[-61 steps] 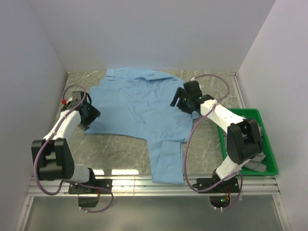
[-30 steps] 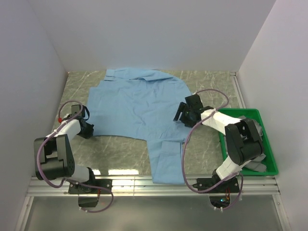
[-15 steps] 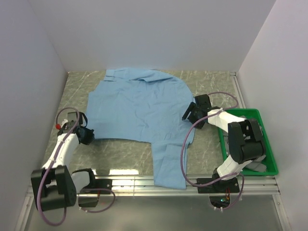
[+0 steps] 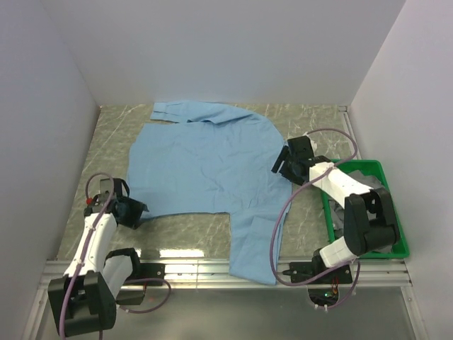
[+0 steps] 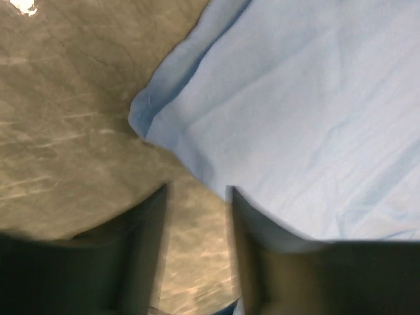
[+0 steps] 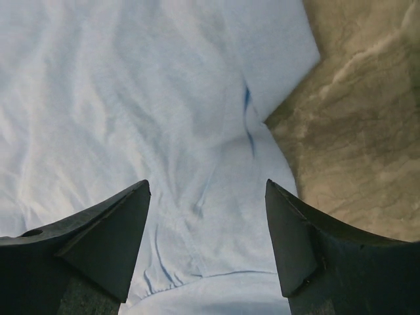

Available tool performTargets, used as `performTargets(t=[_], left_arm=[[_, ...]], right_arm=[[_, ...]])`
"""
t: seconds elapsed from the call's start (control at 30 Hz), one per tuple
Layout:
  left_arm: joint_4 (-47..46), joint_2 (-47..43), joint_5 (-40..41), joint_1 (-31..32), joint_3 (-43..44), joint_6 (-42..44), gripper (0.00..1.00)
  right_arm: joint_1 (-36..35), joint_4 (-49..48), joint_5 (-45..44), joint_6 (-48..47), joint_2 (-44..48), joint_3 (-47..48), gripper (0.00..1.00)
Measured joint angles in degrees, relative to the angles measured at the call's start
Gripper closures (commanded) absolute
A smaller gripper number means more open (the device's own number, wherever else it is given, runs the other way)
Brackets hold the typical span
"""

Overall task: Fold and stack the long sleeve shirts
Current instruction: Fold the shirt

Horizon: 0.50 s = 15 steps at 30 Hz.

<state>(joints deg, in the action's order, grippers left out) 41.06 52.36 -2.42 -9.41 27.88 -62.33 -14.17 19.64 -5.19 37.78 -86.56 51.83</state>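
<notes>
One light blue long sleeve shirt lies spread flat across the table, with its collar toward the right. One sleeve trails down to the near edge. My left gripper sits low on the table at the shirt's near-left corner. It is open, with only bare table between its fingers. My right gripper hovers over the shirt's right edge, wide open and holding nothing. No other shirt shows on the table.
A green tray stands at the right edge beside the right arm, with grey cloth in it. White walls close in the back and both sides. Marbled table shows to the left of the shirt and along the near edge.
My left gripper drew the shirt's left hem toward the near-left, then opened and let the corner go. The shirt now lies flatter and wider. My right gripper drifted a little right, still open.
</notes>
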Motion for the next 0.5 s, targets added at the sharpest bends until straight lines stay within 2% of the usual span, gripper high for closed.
performTargets(t=[0.03, 0.13, 0.23, 0.33, 0.5], left_arm=[[1.18, -0.72, -0.11, 0.0, 0.61, 0.02, 0.29], [3.28, -1.57, 0.33, 0.0, 3.61, 0.87, 0.12], [3.34, -1.49, 0.98, 0.0, 7.72, 2.78, 0.09], [1.92, -0.48, 1.22, 0.0, 11.34, 5.35, 0.11], [-1.68, 6.16, 1.22, 0.0, 14.73, 9.14, 0.12]], right_arm=[[-0.55, 0.13, -0.2, -0.46, 0.83, 0.09, 0.22], [-2.12, 0.57, -0.17, -1.68, 2.34, 0.35, 0.22], [-3.17, 1.22, -0.07, -2.47, 2.51, 0.35, 0.23], [-3.98, 1.7, 0.22, -2.93, 2.49, 0.28, 0.23], [-4.07, 2.03, 0.7, -2.93, 0.83, 0.28, 0.24]])
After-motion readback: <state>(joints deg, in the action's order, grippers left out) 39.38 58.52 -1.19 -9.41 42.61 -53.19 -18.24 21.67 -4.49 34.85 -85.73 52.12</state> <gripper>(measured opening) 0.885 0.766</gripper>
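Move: The left hand hovers just above the shirt's near hem. The shirt's left edge, the stretch it heads for, is about 10 cm ahead and 3 cm left, some 3 cm lower; the near left corner is 1 cm back and 3 cm left, the shirt body's middle 17 cm ahead and 20 cm right. From the open right hand the shirt's right edge lies level and about 4 cm right, 5 cm below; the near sleeve's middle is some 22 cm back and 7 cm left. The left hand lifts clear of the near hem by about 7 cm while its fingers spread from partly to nearly fully open, then sweeps forward some 6 cm and slightly left along the shirt's left edge, its fingertips tilting about 10 degrees forward, the climb ending in a slight dip. The right hand, fingers still wide open, drifts about 2 cm left and a little back over the cloth inside the right edge, rising a centimetre or so and sinking again as it turns slightly counter-clockwise. ##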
